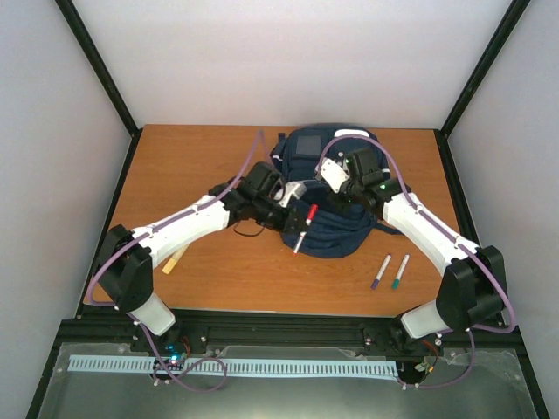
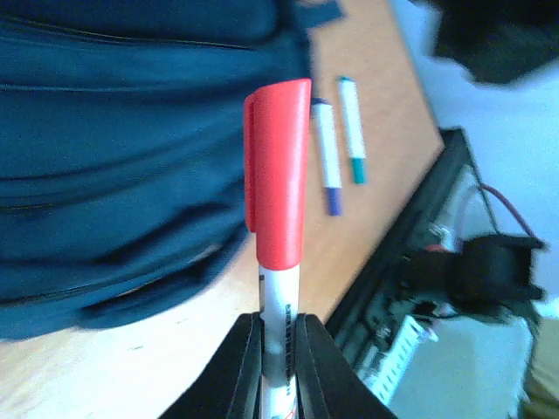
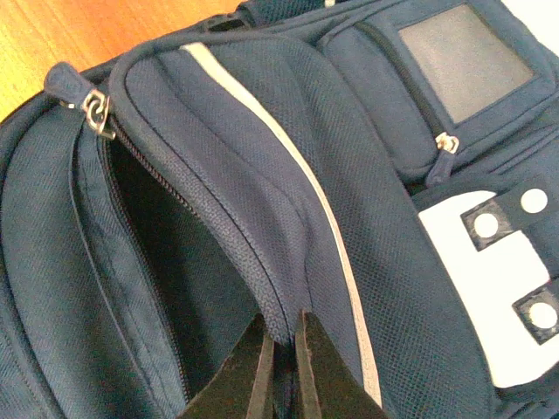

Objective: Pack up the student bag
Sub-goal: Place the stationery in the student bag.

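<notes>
The navy student bag (image 1: 325,229) lies at the table's middle back, its front pocket facing up. My left gripper (image 1: 300,229) is shut on a white marker with a red cap (image 1: 311,212), held over the bag's near edge. In the left wrist view the fingers (image 2: 278,336) clamp the marker's barrel, with the red cap (image 2: 278,175) pointing away beside the bag (image 2: 105,131). My right gripper (image 1: 330,182) is shut on the bag. In the right wrist view it (image 3: 281,358) pinches the zip-edged flap (image 3: 244,175), lifted from a dark open compartment (image 3: 157,262).
A purple-capped marker (image 1: 381,271) and a green-capped marker (image 1: 400,271) lie side by side on the wood to the right of the bag. A yellowish marker (image 1: 175,260) lies near the left arm. Black frame rails border the table (image 1: 201,157).
</notes>
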Robot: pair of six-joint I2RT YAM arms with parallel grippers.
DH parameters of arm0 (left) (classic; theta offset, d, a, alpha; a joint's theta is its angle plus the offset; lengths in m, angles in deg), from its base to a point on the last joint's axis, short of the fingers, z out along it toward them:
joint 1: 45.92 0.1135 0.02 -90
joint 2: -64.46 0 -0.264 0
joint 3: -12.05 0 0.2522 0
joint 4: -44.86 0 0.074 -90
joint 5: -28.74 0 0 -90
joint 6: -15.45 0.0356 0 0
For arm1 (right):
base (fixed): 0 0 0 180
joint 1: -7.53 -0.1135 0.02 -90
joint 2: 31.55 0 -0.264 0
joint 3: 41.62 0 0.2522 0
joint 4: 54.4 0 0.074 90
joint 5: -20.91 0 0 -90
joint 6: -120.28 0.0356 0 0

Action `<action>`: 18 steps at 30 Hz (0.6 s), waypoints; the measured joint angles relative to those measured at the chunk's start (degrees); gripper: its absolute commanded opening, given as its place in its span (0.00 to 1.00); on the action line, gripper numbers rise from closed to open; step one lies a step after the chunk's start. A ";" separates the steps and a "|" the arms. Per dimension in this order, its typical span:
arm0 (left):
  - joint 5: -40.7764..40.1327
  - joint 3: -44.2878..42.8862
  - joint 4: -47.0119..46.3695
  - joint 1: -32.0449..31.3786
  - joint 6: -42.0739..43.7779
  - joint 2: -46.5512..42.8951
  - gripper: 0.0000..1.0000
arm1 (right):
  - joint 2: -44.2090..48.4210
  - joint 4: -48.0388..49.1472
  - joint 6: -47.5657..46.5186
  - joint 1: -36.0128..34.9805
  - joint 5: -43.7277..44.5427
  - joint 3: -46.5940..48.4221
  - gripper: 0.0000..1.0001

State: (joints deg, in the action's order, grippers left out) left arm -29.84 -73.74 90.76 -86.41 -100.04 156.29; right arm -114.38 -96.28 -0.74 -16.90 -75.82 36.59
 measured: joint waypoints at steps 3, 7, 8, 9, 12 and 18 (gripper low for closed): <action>4.26 0.02 -4.09 -3.52 0.02 0.20 0.01 | -1.40 -3.04 0.04 0.02 0.28 4.00 0.03; 7.32 0.33 -11.02 -5.97 -3.08 1.38 0.01 | -3.93 -7.30 0.04 0.02 0.31 9.18 0.03; 7.34 0.90 -13.90 -6.19 -4.98 1.64 0.01 | -4.33 -8.07 0.04 0.02 0.31 10.03 0.03; 7.26 1.44 -15.91 -6.23 -6.58 1.77 0.01 | -4.72 -9.18 0.04 0.02 0.31 11.04 0.03; 5.11 3.67 -22.40 -6.25 -12.26 1.90 0.01 | -5.62 -11.61 0.02 0.02 0.31 13.68 0.03; -1.51 3.87 -32.57 -6.25 -23.08 5.51 0.01 | -7.69 -15.04 0.09 0.02 0.26 18.08 0.03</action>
State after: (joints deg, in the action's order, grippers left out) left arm -31.35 -69.88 58.19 -92.66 -123.12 161.80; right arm -122.07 -111.31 -0.65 -16.87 -75.55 54.67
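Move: The open mouth of the student bag, where the red-capped marker held in the left gripper is to go, lies about 8 cm ahead of the left hand, 7 cm to its right and 8 cm below. The flap edge pinched by the right gripper is some 10 cm ahead of the left hand, 10 cm right, at its height; the purple marker is about 23 cm right, 5 cm back and 17 cm below. From the right hand, the mouth is roughly 3 cm back, 3 cm left and 7 cm below. Carry the red-capped marker in the closed left gripper about 8 cm to the right over the bag, towards the mouth and the right gripper, rising slightly; swing back a little first, then forward again, levelling the fingers by nearly 20 degrees so they point more to the right. Meanwhile keep the right gripper pinched on the flap and lift it about 3.5 cm, easing slightly forward. ##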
